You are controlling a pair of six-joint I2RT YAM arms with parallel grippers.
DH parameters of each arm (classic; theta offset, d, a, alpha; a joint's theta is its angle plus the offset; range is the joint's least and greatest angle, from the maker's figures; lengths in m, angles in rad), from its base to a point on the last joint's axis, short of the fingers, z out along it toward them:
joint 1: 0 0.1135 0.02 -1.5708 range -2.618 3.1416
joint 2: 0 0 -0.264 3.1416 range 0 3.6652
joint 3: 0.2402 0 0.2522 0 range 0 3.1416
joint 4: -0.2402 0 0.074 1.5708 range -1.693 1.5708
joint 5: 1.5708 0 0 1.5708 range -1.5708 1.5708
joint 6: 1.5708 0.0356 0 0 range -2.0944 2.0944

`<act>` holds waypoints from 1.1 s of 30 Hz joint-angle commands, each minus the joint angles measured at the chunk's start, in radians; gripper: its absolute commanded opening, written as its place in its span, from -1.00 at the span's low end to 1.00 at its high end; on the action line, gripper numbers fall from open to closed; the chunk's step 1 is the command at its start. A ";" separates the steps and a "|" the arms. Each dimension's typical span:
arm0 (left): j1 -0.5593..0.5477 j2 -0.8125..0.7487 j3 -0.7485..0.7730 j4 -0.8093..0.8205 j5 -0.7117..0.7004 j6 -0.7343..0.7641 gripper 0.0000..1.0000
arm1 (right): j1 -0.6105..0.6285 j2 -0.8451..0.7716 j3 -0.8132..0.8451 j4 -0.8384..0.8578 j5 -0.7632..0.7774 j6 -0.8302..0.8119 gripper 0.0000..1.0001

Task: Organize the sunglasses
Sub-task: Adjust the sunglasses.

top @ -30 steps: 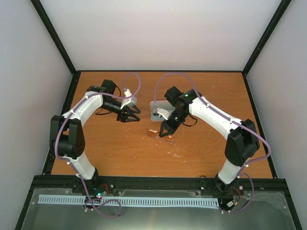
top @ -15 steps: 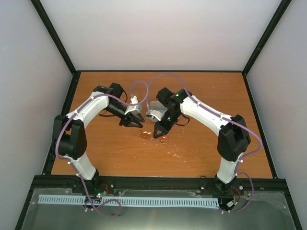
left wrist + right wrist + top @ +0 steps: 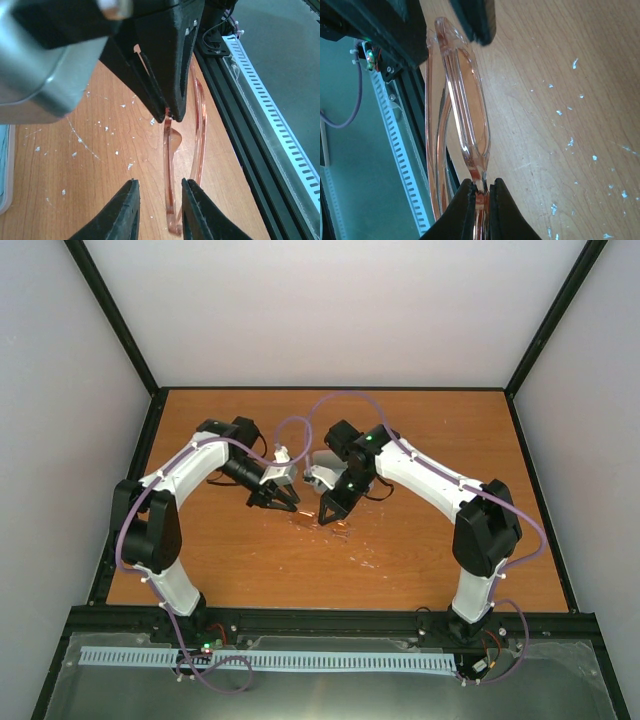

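Observation:
The sunglasses [image 3: 465, 100] have translucent orange lenses and a thin frame. My right gripper [image 3: 481, 192] is shut on their bridge. In the left wrist view the sunglasses [image 3: 172, 165] hang edge-on from the right gripper's black fingers [image 3: 167, 70]. My left gripper [image 3: 159, 205] is open, and the near end of the frame sits between its two fingers without touching them. In the top view the left gripper [image 3: 280, 502] and the right gripper [image 3: 328, 517] meet tip to tip over the middle of the table. The sunglasses barely show there.
The wooden table [image 3: 420, 560] has white specks and scratches on it. A pale blue thing [image 3: 4, 170] lies at the left edge of the left wrist view. The black rail and white slotted strip [image 3: 300, 660] run along the near edge. Walls close in three sides.
The right gripper has moved left with the sunglasses in it. The left gripper has moved toward the near edge until its open fingers straddle the end of the frame.

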 commanded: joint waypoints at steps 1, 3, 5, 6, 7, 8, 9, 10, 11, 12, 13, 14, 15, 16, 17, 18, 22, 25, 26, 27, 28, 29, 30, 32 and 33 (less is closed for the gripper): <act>-0.028 -0.016 0.018 -0.029 -0.010 0.060 -0.51 | 0.007 -0.014 0.034 0.031 0.012 0.022 -0.95; -0.036 -0.016 0.016 -0.027 -0.013 0.062 -0.54 | 0.007 -0.017 0.046 0.037 0.013 0.026 -0.94; -0.044 -0.015 0.015 -0.025 -0.017 0.063 -0.58 | 0.007 -0.015 0.060 0.034 0.010 0.025 -0.94; -0.047 -0.014 0.016 -0.023 -0.019 0.064 -0.60 | 0.007 -0.015 0.066 0.033 0.009 0.026 -0.94; -0.051 -0.014 0.015 -0.021 -0.021 0.063 -0.63 | 0.007 -0.016 0.071 0.031 0.008 0.025 -0.95; -0.054 -0.012 0.015 -0.017 -0.024 0.063 -0.69 | 0.007 -0.016 0.074 0.027 0.007 0.025 -0.94; -0.055 -0.011 0.015 -0.017 -0.025 0.062 -0.74 | 0.007 -0.017 0.079 0.025 0.006 0.023 -0.94; -0.056 -0.010 0.015 -0.015 -0.026 0.062 -0.79 | 0.007 -0.017 0.081 0.020 0.008 0.022 -0.94; -0.057 -0.008 0.015 -0.016 -0.028 0.061 -0.84 | 0.007 -0.019 0.081 0.018 0.008 0.022 -0.94; -0.058 -0.008 0.015 -0.014 -0.029 0.061 -0.91 | 0.007 -0.020 0.081 0.015 0.008 0.020 -0.94; -0.058 -0.007 0.016 -0.013 -0.030 0.061 -0.97 | 0.007 -0.022 0.083 0.013 0.008 0.020 -0.94; -0.059 -0.007 0.015 -0.012 -0.032 0.061 -0.98 | 0.007 -0.023 0.084 0.013 0.010 0.020 -0.95; -0.061 -0.005 0.015 -0.013 -0.035 0.061 -0.98 | 0.007 -0.024 0.084 0.013 0.015 0.020 -0.94; -0.062 -0.005 0.012 -0.010 -0.038 0.060 -0.99 | 0.007 -0.025 0.087 0.013 0.019 0.021 -0.94; -0.063 -0.003 0.011 -0.009 -0.044 0.059 -0.99 | 0.007 -0.025 0.089 0.016 0.023 0.022 -0.95; -0.064 -0.002 0.009 -0.009 -0.047 0.059 -0.99 | 0.008 -0.025 0.091 0.018 0.026 0.024 -0.94; -0.066 0.000 0.007 -0.005 -0.048 0.038 -0.99 | 0.006 -0.027 0.087 0.040 0.068 0.052 -0.94; -0.065 0.007 0.000 0.008 -0.043 -0.005 -0.99 | -0.006 -0.045 0.056 0.082 0.090 0.106 -0.70; -0.064 0.011 -0.002 0.010 -0.041 -0.014 -0.99 | -0.017 -0.052 0.043 0.098 0.079 0.120 -0.62; -0.064 0.013 -0.001 0.012 -0.040 -0.020 -0.99 | -0.028 -0.063 0.029 0.113 0.071 0.137 -0.55; -0.064 0.017 -0.002 0.013 -0.038 -0.025 -0.99 | -0.042 -0.085 0.014 0.130 0.066 0.154 -0.52; -0.064 0.021 -0.001 0.014 -0.037 -0.030 -0.99 | -0.055 -0.104 -0.001 0.145 0.057 0.166 -0.48; -0.064 0.023 -0.001 0.014 -0.035 -0.036 -0.99 | -0.071 -0.125 -0.014 0.161 0.053 0.178 -0.45; -0.064 0.034 0.001 0.013 -0.031 -0.041 -0.99 | -0.107 -0.175 -0.041 0.185 0.045 0.199 -0.41; -0.064 0.041 0.004 0.011 -0.028 -0.047 -0.99 | -0.128 -0.199 -0.053 0.191 0.044 0.208 -0.39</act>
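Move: The sunglasses hang in the air, still pinched at the bridge by the right fingers, so their middle is practically at the right hand. From the left hand, its fingers part-open around the near rim end, that middle lies about 4 cm to the right, 3 cm back and 2 cm lower. The open case lies on the table some 12 cm ahead of the left hand, 10 cm to its right and 14 cm below. The left hand eases about 1 cm back and 1 cm right onto the near end of the sunglasses and shuts its fingers on the rim, then holds almost still, while the right hand, still pinching the bridge, first rises about 1 cm. Only after the left grip is shut does the right hand open its fingers to about a quarter, let go of the bridge and draw away forward and up, roughly 3 cm forward in all, edging right and turning some 10 degrees clockwise. ##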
